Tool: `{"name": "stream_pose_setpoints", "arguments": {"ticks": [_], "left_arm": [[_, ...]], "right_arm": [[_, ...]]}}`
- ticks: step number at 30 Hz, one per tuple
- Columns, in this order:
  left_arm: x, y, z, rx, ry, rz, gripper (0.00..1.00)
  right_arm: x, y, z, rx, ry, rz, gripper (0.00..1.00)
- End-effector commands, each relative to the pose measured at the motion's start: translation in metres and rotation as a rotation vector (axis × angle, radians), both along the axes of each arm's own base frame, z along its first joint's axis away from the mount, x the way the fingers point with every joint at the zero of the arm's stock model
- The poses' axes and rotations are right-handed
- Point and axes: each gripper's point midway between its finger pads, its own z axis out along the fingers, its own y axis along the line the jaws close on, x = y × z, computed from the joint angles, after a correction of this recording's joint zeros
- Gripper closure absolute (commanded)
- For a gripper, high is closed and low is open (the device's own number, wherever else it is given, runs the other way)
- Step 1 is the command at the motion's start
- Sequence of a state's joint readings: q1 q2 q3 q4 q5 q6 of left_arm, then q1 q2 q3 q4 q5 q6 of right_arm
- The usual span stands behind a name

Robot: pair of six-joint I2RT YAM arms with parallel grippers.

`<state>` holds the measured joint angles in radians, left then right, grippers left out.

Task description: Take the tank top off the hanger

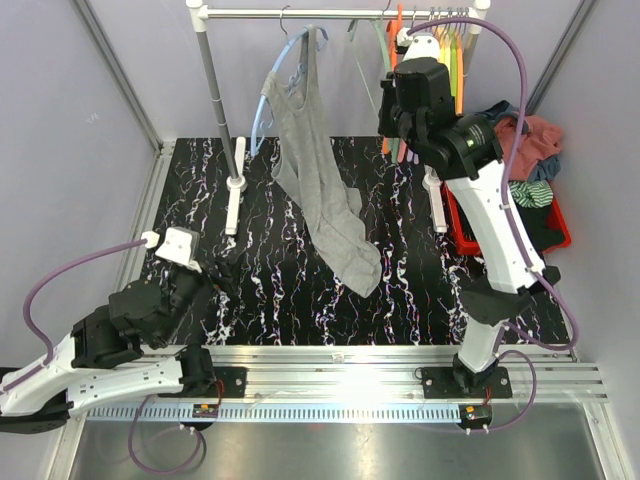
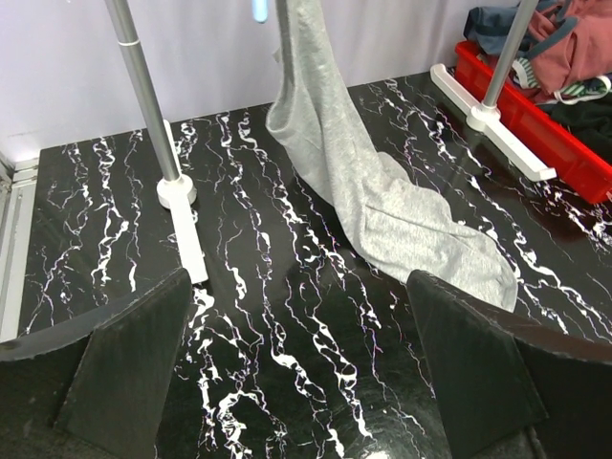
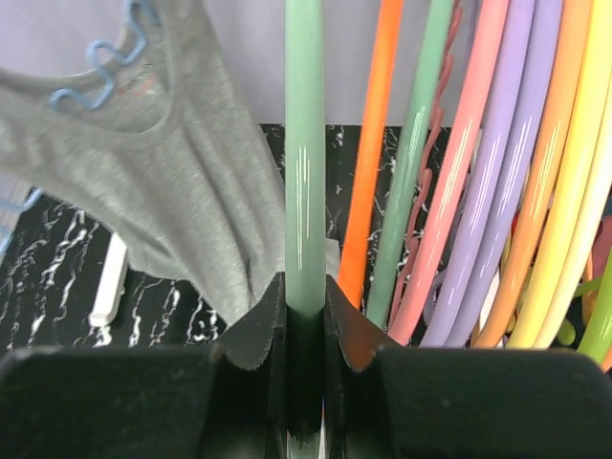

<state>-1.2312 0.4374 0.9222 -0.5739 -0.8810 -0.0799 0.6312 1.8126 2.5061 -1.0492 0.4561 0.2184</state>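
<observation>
A grey tank top (image 1: 315, 170) hangs from a light blue hanger (image 1: 268, 95) on the rack's rail, and its hem trails onto the black marble table. It also shows in the left wrist view, tank top (image 2: 363, 182), and in the right wrist view, tank top (image 3: 182, 182), with the blue hanger (image 3: 96, 72) at its neckline. High by the rail, my right gripper (image 1: 393, 100) (image 3: 306, 306) is shut on a pale green hanger (image 3: 306, 143), just right of the top. My left gripper (image 1: 218, 278) (image 2: 296, 363) stands open low at the front left, holding nothing.
Several coloured hangers (image 3: 497, 172) crowd the rail right of the green one. The rack's left pole (image 1: 218, 90) and its white foot (image 2: 182, 220) stand left of the top. A red bin (image 1: 555, 215) of clothes sits at the right, to the right of the rack's right foot (image 2: 492, 124).
</observation>
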Motion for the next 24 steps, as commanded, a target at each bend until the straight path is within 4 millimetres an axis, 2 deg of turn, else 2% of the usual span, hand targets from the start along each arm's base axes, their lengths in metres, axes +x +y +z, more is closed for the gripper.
{"name": "stream_pose_setpoints", "arguments": {"ticks": [1,4,7,14,21,24], "left_arm": [[-0.001,-0.006,0.008,-0.064,-0.014,-0.025,0.01],[-0.002,-0.005,0.009,-0.070,-0.014,-0.025,0.01],[-0.002,-0.005,0.008,-0.068,-0.016,-0.027,0.01],[-0.002,-0.005,0.010,-0.071,-0.014,-0.028,0.01],[-0.001,-0.008,0.010,-0.061,-0.013,-0.031,0.01],[-0.001,-0.007,0.011,-0.060,-0.020,-0.027,0.01]], "right_arm": [[0.008,-0.001,0.007,0.041,-0.006,0.006,1.00],[0.011,-0.003,-0.001,0.019,0.005,-0.011,1.00],[0.015,-0.008,0.007,0.022,-0.025,-0.018,1.00],[0.033,-0.009,-0.014,0.014,0.043,0.008,1.00],[0.032,-0.005,-0.023,0.001,0.070,0.053,1.00],[0.025,-0.003,-0.025,0.005,0.088,0.081,1.00]]}}
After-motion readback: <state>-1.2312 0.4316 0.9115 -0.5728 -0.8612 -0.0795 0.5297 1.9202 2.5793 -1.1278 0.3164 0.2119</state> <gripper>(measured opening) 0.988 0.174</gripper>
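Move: The right hand holds the empty green hanger, headed for the clear spot on the rail, about 12 cm ahead of it, 1 cm left and 12 cm above; that spot lies some 34 cm ahead, 33 cm right and 24 cm above the idle left hand. From the right hand, the orange hanger hangs about 10 cm ahead and 3 cm right, roughly level in height. The blue hanger is about 12 cm ahead and 20 cm left, and the grey tank top's middle about 5 cm ahead, 14 cm left and 22 cm lower. The right arm sinks about 4 cm in two stages, with a slight lift between them, and pushes some 3 cm forward, bringing the green hanger's hook over and down towards the rail just left of the orange hanger. The shut fingers keep their pinch on the green bar while the hand tips nose-down by some 5 to 10 degrees. ##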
